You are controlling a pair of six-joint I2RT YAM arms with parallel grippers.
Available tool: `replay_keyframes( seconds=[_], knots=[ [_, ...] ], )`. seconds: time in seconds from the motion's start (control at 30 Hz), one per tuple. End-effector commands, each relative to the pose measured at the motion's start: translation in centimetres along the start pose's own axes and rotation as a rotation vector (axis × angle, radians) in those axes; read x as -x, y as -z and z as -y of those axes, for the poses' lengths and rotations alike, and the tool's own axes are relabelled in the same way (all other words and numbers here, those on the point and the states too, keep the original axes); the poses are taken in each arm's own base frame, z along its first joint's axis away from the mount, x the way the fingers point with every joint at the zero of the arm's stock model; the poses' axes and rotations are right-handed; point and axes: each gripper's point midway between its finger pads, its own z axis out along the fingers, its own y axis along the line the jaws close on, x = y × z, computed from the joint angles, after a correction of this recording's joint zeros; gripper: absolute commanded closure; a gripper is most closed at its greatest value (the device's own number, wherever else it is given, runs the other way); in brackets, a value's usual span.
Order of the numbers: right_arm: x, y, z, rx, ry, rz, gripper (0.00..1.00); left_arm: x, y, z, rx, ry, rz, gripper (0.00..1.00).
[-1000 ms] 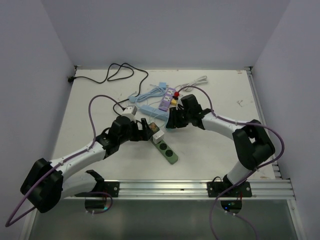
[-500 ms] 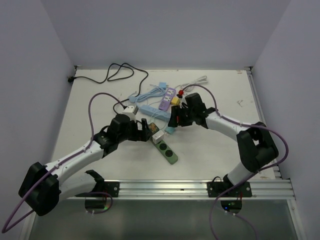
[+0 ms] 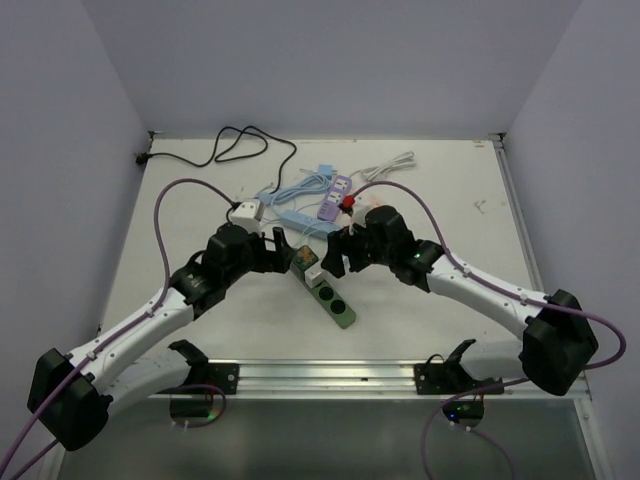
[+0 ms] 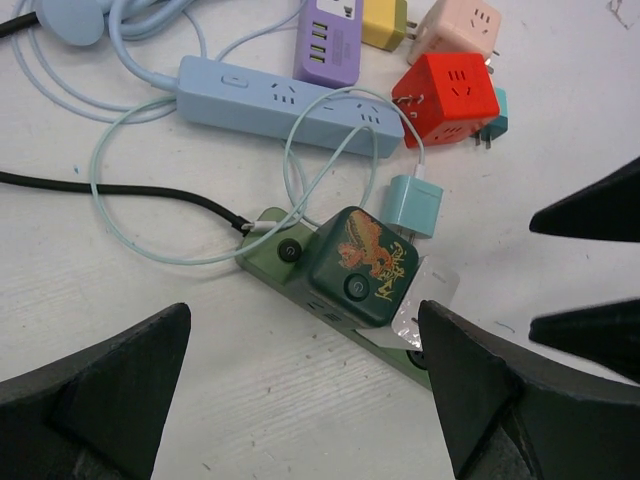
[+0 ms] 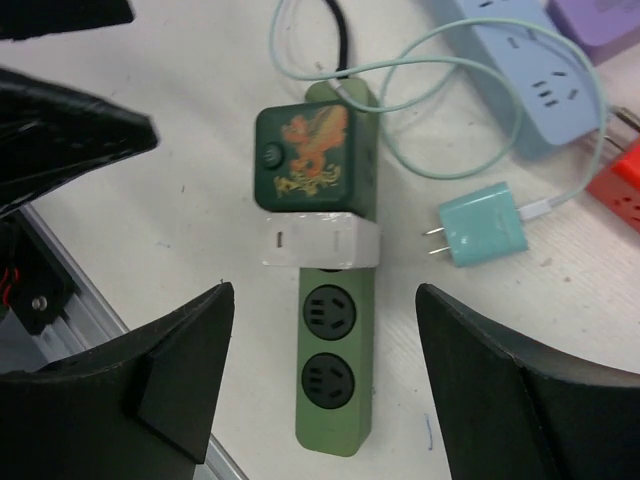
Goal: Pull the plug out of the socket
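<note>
The green socket strip (image 5: 335, 385) (image 3: 338, 303) lies on the white table. A dark green cube charger (image 5: 305, 158) (image 4: 363, 265) and a white adapter (image 5: 320, 243) (image 4: 432, 298) are plugged into it. A teal plug (image 5: 485, 225) (image 4: 410, 205) on a pale cable lies flat beside the strip, its prongs bare. My right gripper (image 5: 322, 330) (image 3: 335, 255) hovers open over the strip's two free sockets, holding nothing. My left gripper (image 4: 305, 400) (image 3: 285, 250) is wide open on the other side of the strip, also holding nothing.
A blue power strip (image 4: 270, 95), a purple strip (image 4: 330, 40), a red cube adapter (image 4: 445, 95) and a pink one (image 4: 460, 25) lie just beyond the green strip. A black cable (image 3: 225, 150) loops at the back left. A metal rail (image 3: 330, 375) runs along the near edge.
My right gripper has opened and let go of the teal plug, which now lies on the table, and has shifted over the green strip. The left gripper stayed open, drawing back slightly.
</note>
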Motion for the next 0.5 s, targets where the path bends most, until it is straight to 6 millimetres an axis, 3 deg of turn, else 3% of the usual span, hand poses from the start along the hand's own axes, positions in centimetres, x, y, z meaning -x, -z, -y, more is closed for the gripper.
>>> replay_keyframes(
  seconds=[0.0,0.27,0.47],
  knots=[
    [0.6,-0.1,-1.1,-0.048,0.115,0.053,0.22,-0.2,0.0,-1.0,0.034,-0.01,0.016,0.01],
    [-0.8,-2.2,-1.8,-0.094,0.175,0.0,0.03,-1.8,-0.6,-0.9,0.009,0.009,-0.007,0.0],
    [-1.1,-3.5,-2.2,-0.094,0.195,-0.015,0.01,-2.4,-0.8,-0.8,-0.005,0.014,-0.017,0.0]
  ],
)
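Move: The white plug in the green strip lies about 4 cm left of the right hand, 2 cm back and some 9 cm below it. From that hand, the green cube is 2 cm ahead and 7 cm left; the loose turquoise plug is 5 cm ahead and 3 cm right; the strip's free sockets are 7 cm back, level sideways. From the left hand the white plug is level ahead, 7 cm right, about 9 cm below. Right hand sinks about 5 cm, slipping back-left towards the white plug, fingers opening wide; left sinks 3 cm. ##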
